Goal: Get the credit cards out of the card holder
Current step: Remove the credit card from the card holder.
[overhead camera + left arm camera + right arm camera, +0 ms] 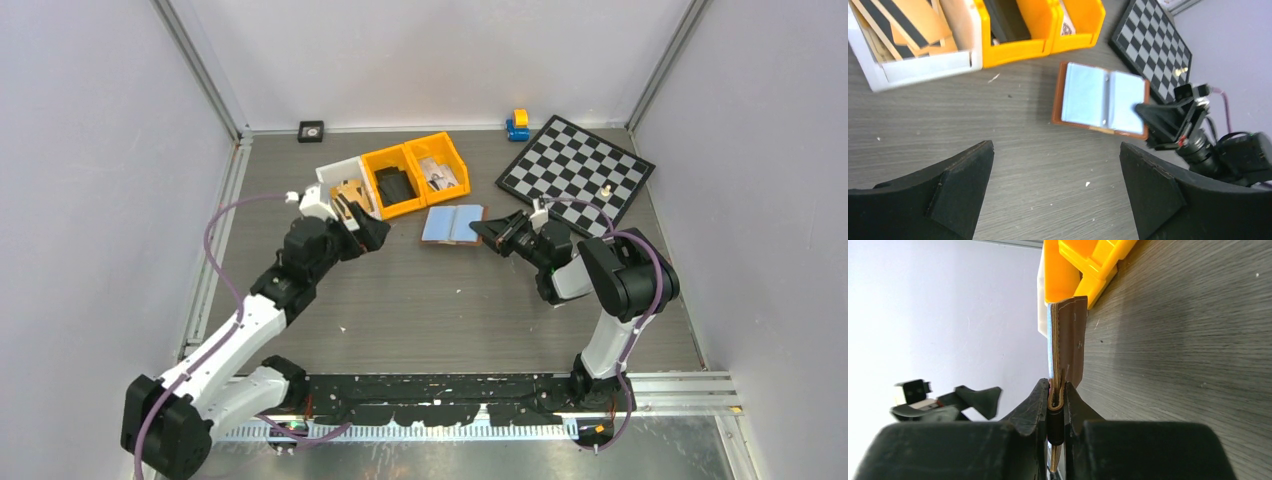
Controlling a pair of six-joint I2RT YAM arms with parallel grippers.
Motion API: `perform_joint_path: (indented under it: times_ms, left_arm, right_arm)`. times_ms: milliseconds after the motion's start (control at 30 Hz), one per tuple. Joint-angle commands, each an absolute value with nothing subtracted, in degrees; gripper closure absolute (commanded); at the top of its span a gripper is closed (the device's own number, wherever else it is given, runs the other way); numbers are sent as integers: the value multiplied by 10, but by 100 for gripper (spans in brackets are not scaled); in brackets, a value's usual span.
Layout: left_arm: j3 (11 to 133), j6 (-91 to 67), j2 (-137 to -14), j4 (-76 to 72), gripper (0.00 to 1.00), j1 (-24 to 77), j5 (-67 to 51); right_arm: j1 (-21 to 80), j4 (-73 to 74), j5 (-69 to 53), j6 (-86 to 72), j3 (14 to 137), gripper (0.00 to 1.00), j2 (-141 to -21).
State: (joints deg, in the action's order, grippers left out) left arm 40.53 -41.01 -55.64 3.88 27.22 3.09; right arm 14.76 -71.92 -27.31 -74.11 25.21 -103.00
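The reddish-brown card holder (452,224) is held open above the table, its pale blue inside facing up (1100,98). My right gripper (490,232) is shut on its right edge; the wrist view shows the leather edge (1070,340) pinched between the jaws (1057,395). The left gripper (365,228) hovers to the left of the holder, near the bins, open and empty (1055,147). A few credit cards (440,172) with dark print lie in the right yellow bin. Whether any cards sit in the holder's sleeves I cannot tell.
Behind the holder stand a white bin (345,190) of tan wooden pieces, a yellow bin (395,183) with a black object and the second yellow bin (455,160). A chessboard (578,172) lies back right, with a small yellow-blue toy (518,124) behind it.
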Motion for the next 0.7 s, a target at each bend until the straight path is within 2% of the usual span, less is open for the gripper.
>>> perform_joint_path:
  times_ms: [0,67,167,400,667]
  left_arm:
    - [313,-434,-572,-181,3,272,-15]
    - [345,-434,-613,-163,8,272,-71]
    - [394,-435,-661,-114,9,272,-110]
    - [362,-455,-670,-216,5,272,-168]
    - [357,-484,-715,-269,4,272,-205]
  right_arm:
    - [151,-735,-299,-713,280,100,-992]
    - [152,-721,-313,-710,289,100,-975]
    - [152,-735,-332,-715,293,99,-953]
    - [163,-824,-369,-756,302,99,-954]
    - [176,-804,-380,-742,308,100,-930]
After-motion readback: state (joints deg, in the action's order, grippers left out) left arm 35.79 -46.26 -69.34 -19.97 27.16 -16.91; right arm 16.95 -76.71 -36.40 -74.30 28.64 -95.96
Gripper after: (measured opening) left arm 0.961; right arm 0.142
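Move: To the right of the open left gripper, the card holder, spread open and pinched by the right hand, lies about 14 cm off, some 8 cm farther ahead and 10 cm lower. From that hand, the white tray stands roughly 20 cm ahead and 6 left, the right orange tray 24 ahead and 12 right, both about 19 cm below. From the right hand, the left gripper is some 19 cm left, 5 back and 10 higher. Swinging right about 7 cm towards the card holder, the empty left hand first dips some 6 cm, then climbs most of that back, turning clockwise nearly 20 degrees and rolling its left side down, jaws staying wide. The right hand keeps its pinch on the holder's right edge and lifts it about 8 cm, carrying it slightly left and back towards the left jaws, fingers tipping up and turning a little counter-clockwise. ##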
